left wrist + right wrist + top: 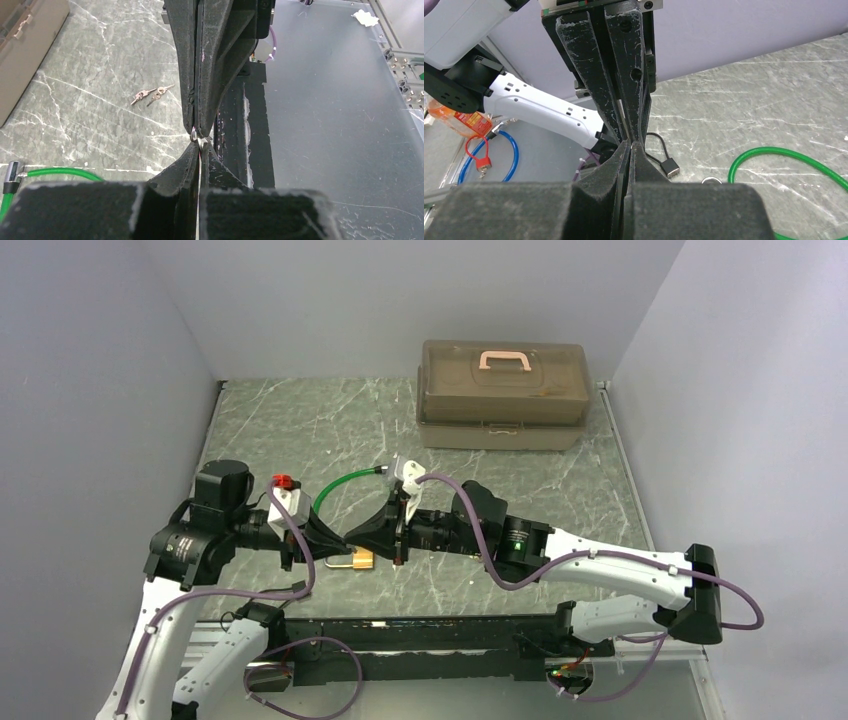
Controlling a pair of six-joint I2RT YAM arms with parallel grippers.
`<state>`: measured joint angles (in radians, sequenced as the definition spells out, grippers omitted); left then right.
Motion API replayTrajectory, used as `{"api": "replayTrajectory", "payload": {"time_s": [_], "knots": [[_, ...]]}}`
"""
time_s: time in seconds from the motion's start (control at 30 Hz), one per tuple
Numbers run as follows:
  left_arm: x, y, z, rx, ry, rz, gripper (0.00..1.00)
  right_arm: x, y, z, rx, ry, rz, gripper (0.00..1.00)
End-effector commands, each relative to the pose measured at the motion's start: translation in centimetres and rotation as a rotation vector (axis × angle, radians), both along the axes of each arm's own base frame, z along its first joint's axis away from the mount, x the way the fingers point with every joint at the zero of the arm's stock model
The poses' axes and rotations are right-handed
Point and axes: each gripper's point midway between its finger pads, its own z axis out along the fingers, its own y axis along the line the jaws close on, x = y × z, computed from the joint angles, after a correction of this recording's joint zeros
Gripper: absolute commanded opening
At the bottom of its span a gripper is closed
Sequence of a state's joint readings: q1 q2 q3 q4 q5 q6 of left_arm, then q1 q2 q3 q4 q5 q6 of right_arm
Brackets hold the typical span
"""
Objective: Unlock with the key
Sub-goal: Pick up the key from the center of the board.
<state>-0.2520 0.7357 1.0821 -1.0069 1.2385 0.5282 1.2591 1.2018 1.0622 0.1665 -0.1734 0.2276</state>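
My two grippers meet tip to tip above the table's front middle. In the left wrist view my left gripper [199,147] is shut. My right gripper [198,131] points at it from the side, also shut. A tiny silver ring and a sliver of metal, the key [194,133], show where the tips touch, pinched by both. Two more small silver keys [152,94] lie loose on the stone top. The brass padlock [361,560] lies on the table just below the left gripper [338,540] and right gripper [356,536]. The right wrist view shows the right gripper [630,145] shut against the left fingers [594,75].
A brown toolbox [502,390] with a pink handle stands at the back. A green cable [340,485] loops behind the grippers, with a black plug [671,167] near it. Off the front edge are a blue cable [514,150] and a red tag [481,161].
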Motion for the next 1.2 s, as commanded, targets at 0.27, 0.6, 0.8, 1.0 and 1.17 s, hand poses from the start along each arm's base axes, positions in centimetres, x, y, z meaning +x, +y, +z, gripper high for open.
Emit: {"api": "replayTrajectory", "payload": {"time_s": [0.27, 0.6, 0.8, 1.0, 1.17], "knots": [[-0.8, 0.6, 1.4, 0.038, -0.029, 0.018, 0.03, -0.2, -3.3, 2.3, 0.026, -0.031, -0.041, 0.0], [-0.7, 0.6, 2.3, 0.033, -0.026, 0.022, 0.0, -1.6, -2.6, 1.8, -0.003, -0.006, 0.045, 0.06], [-0.7, 0.8, 1.5, 0.055, -0.014, 0.035, 0.0, -1.6, -2.9, 4.1, 0.015, -0.062, 0.052, 0.3], [-0.7, 1.0, 1.5, 0.072, -0.016, 0.042, 0.0, -2.1, -2.3, 6.7, -0.027, -0.16, 0.118, 0.42], [-1.0, 1.2, 1.7, 0.089, -0.017, 0.041, 0.0, -2.6, -0.6, 4.4, -0.149, -0.154, 0.204, 0.46]]}}
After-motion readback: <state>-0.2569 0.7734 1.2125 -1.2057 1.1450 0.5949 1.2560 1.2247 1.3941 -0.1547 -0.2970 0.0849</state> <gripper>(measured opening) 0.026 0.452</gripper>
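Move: The key on its ring is right at both grippers' tips: about 1 cm to the right of the left hand point and 1 cm to the left of the right one, level with both. From the left hand, the brass padlock lies on the table roughly 4 cm ahead, 1 cm to the left and 30 cm below; the loose spare keys lie some 5 cm ahead, 24 cm to the right and 31 cm below. Keep the left gripper shut on the key ring, easing it up about 2 cm and most of the way back down with a slight roll. Draw the right gripper, still shut, about 2 cm to the right, away from the left fingertips; then open it to just under half and lift it some 7 cm, clear of the key. ##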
